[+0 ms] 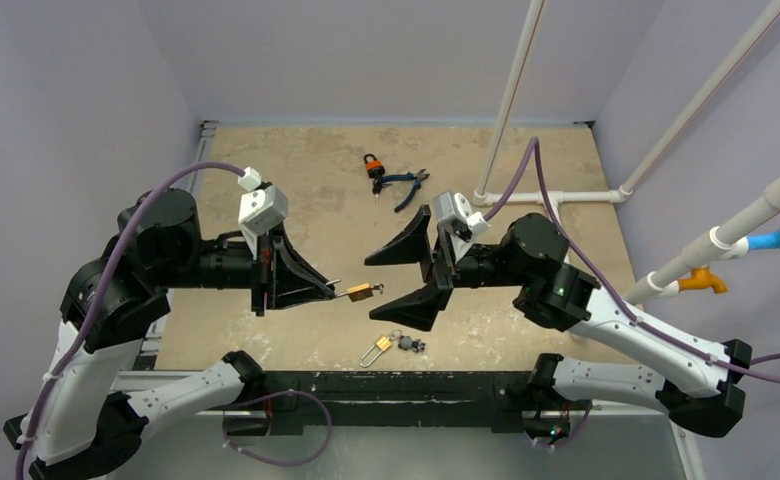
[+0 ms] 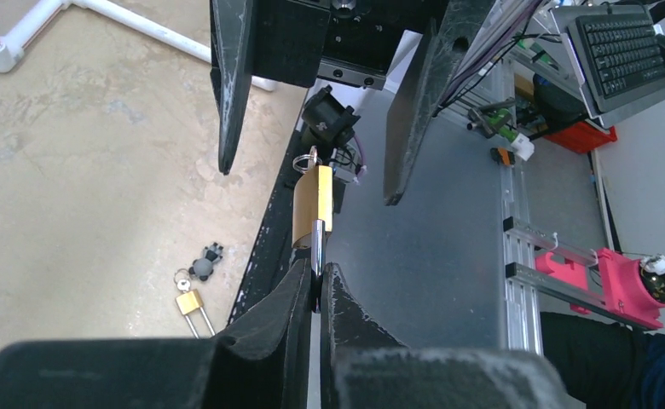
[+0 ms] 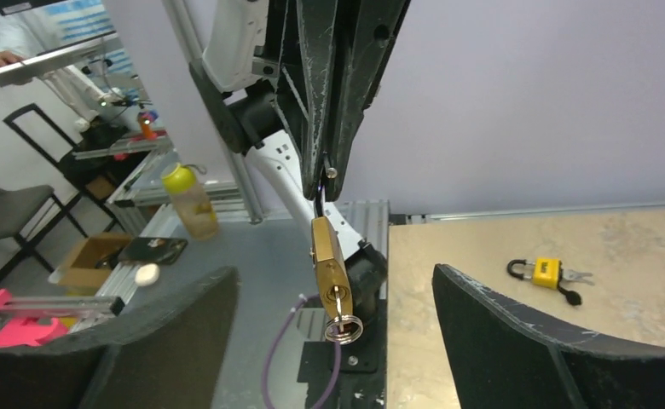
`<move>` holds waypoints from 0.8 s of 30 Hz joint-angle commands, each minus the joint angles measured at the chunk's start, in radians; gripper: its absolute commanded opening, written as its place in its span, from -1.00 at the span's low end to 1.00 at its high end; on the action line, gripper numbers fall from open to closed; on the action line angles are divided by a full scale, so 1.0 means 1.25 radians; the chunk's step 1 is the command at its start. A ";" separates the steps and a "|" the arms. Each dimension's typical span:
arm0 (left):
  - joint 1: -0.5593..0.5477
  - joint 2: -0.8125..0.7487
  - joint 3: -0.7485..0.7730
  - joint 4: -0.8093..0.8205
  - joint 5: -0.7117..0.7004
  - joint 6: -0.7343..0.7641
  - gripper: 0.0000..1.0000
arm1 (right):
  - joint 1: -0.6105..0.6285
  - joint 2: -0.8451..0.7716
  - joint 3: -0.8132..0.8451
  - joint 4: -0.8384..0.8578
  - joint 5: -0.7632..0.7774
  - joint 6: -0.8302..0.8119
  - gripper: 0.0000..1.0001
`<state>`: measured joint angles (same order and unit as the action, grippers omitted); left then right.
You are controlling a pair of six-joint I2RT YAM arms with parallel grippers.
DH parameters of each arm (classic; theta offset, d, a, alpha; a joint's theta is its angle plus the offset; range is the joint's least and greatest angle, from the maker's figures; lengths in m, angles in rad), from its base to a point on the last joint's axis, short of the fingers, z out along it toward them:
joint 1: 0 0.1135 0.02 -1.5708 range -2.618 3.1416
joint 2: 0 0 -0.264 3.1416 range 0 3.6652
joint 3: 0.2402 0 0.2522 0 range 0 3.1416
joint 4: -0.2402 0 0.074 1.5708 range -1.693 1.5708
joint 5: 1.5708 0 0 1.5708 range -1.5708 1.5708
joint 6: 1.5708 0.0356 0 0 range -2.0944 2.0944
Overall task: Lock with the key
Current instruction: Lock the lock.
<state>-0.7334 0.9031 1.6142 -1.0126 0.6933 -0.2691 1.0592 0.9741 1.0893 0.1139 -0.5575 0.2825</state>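
A brass padlock [image 1: 361,292] hangs in the air above the table's near part, held by its steel shackle [image 2: 317,243]. My left gripper [image 1: 338,290] is shut on that shackle, its tips [image 2: 315,274] pinching the bar. A key [image 3: 338,305] with a split ring [image 3: 343,328] sits in the keyhole at the padlock's free end. My right gripper [image 1: 369,288] stands wide open around that end, one finger [image 3: 184,341] on each side and clear of the padlock [image 3: 329,256] and key. In the left wrist view the padlock [image 2: 313,200] points toward the right gripper's fingers [image 2: 231,85].
A second brass padlock [image 1: 378,349] with a long shackle, a key and a small dark charm [image 1: 412,345] lies near the front edge. An orange-black padlock [image 1: 371,165] and blue pliers [image 1: 406,185] lie at the back. White pipes [image 1: 556,195] run along the right.
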 commanded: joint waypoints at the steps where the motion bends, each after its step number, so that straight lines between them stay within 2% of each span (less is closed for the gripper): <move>1: 0.000 0.005 0.030 0.052 0.044 -0.026 -1.00 | -0.001 0.008 0.045 -0.009 -0.082 -0.027 0.57; 7: 0.000 0.016 0.028 0.054 0.037 -0.025 -1.00 | -0.001 0.011 0.048 -0.011 -0.090 -0.028 0.22; 20: 0.001 0.021 0.010 0.083 0.032 -0.039 -1.00 | 0.002 0.028 0.044 -0.016 -0.098 -0.019 -0.19; 24: 0.001 0.025 0.003 0.081 0.028 -0.039 -1.00 | 0.001 0.023 0.045 -0.013 -0.079 -0.015 -0.42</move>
<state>-0.7334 0.9325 1.6142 -0.9806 0.7185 -0.2996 1.0592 1.0161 1.1072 0.0746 -0.6716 0.2619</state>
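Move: Just off the right fingertips, roughly 3 cm to the left of the right hand and 1 cm back and below, is the brass padlock body with the key in it; its key ring hangs nearer, some 1 cm left and 1 cm down. The left hand already holds the shackle, the body about 4 cm to its right, barely ahead and 1 cm lower. Another padlock lies on the table some 8 cm ahead of the right hand, 2 cm left and 42 cm below. Closing from nearly wide open to about a third, the right fingers come in on either side of the lock body, key end first. Meanwhile the right hand eases down and back, some 2 cm in all, edging left along the body and turning slightly counter-clockwise. The left hand keeps its pinch on the shackle and drifts about 1 cm to the right, towards the other gripper. ##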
